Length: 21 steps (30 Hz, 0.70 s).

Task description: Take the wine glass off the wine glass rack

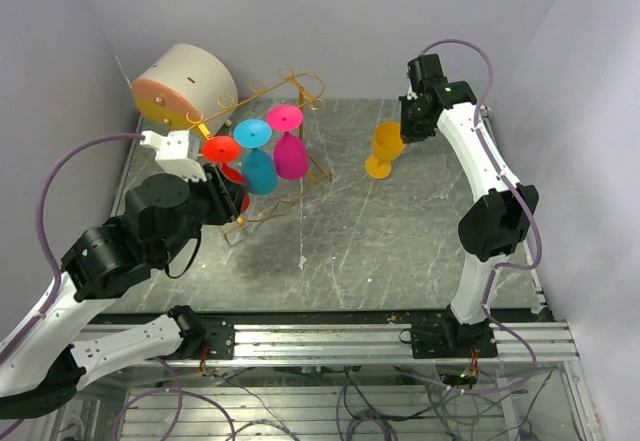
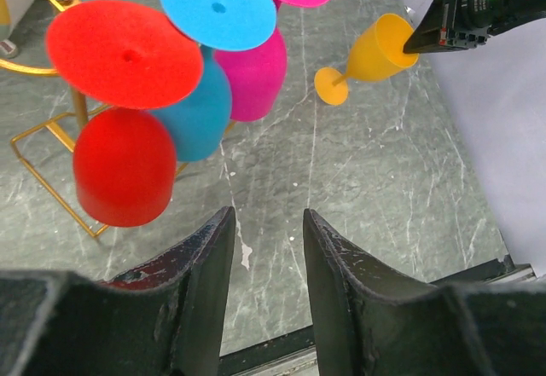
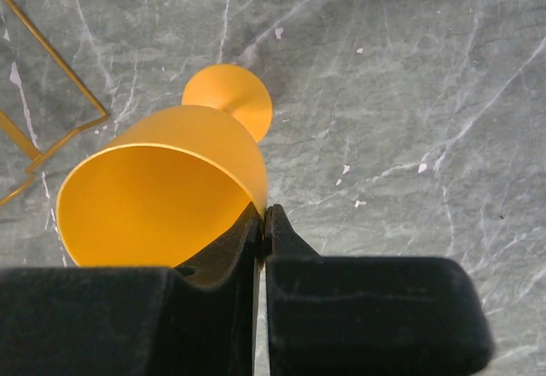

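Note:
The gold wire wine glass rack [image 1: 262, 213] stands left of centre, with red [image 1: 222, 150], blue [image 1: 258, 166] and pink [image 1: 290, 153] wine glasses hanging bowl-down from its rails. To the right of the rack is an orange wine glass [image 1: 385, 149], tilted with its foot low over the table. My right gripper [image 3: 266, 210] is shut on its rim [image 3: 162, 188], one finger inside the bowl. My left gripper [image 2: 269, 214] is open with nothing between its fingers. It sits just in front of the red glass [image 2: 124, 167], without touching it.
A cream drum with an orange face [image 1: 185, 86] lies at the back left, behind the rack. Grey walls close in on both sides. The rack's wire base [image 2: 44, 178] reaches toward the left arm.

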Tool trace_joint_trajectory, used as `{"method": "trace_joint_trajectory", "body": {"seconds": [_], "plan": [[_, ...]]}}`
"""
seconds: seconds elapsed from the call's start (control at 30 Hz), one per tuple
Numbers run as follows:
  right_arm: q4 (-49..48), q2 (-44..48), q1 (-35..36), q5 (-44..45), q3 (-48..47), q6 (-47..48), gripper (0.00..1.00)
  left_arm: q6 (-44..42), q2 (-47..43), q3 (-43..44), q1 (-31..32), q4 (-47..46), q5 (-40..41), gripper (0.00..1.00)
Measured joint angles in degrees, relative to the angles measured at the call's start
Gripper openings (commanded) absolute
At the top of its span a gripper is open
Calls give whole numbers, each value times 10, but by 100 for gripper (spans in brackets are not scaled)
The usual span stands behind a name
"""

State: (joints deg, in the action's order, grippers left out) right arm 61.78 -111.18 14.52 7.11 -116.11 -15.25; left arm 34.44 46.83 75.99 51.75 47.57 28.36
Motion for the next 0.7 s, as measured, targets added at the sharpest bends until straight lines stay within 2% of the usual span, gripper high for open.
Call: {"method": "trace_joint_trajectory", "body": {"seconds": [0.47, 0.63, 0.7], "plan": [[-20, -30, -7, -16, 36, -8, 8, 5, -31, 0, 0, 54, 14, 48], [-21, -37, -7, -16, 42, -9, 28, 7, -43, 0, 0, 60, 15, 49], [-23, -36, -7, -16, 42, -10, 35, 9, -48, 0, 0, 60, 15, 53]]}}
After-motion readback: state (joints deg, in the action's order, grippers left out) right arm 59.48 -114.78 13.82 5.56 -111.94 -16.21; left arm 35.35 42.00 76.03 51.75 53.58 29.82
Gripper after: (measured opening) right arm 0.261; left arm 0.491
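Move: The right hand still grips the yellow wine glass by its rim. The table spot it is going to lies some 20 cm below that hand, about 4 cm to its left and level fore-and-aft. The rack's near leg stands roughly 18 cm to the hand's left at table height, 1 cm farther out; the pink glass hangs about 25 cm left and 2 cm back, near hand height. From the left hand, that spot is some 24 cm ahead, 30 cm right and 37 cm down. Down almost straight, the right hand lowers the yellow glass about 5 cm to the table, slowly at first and then faster, its fingers tipping slightly further down. There it stops and opens to roughly a quarter, letting go of the rim while staying astride it. The left hand eases about 3 cm left and 2 cm back, empty and partly open. ##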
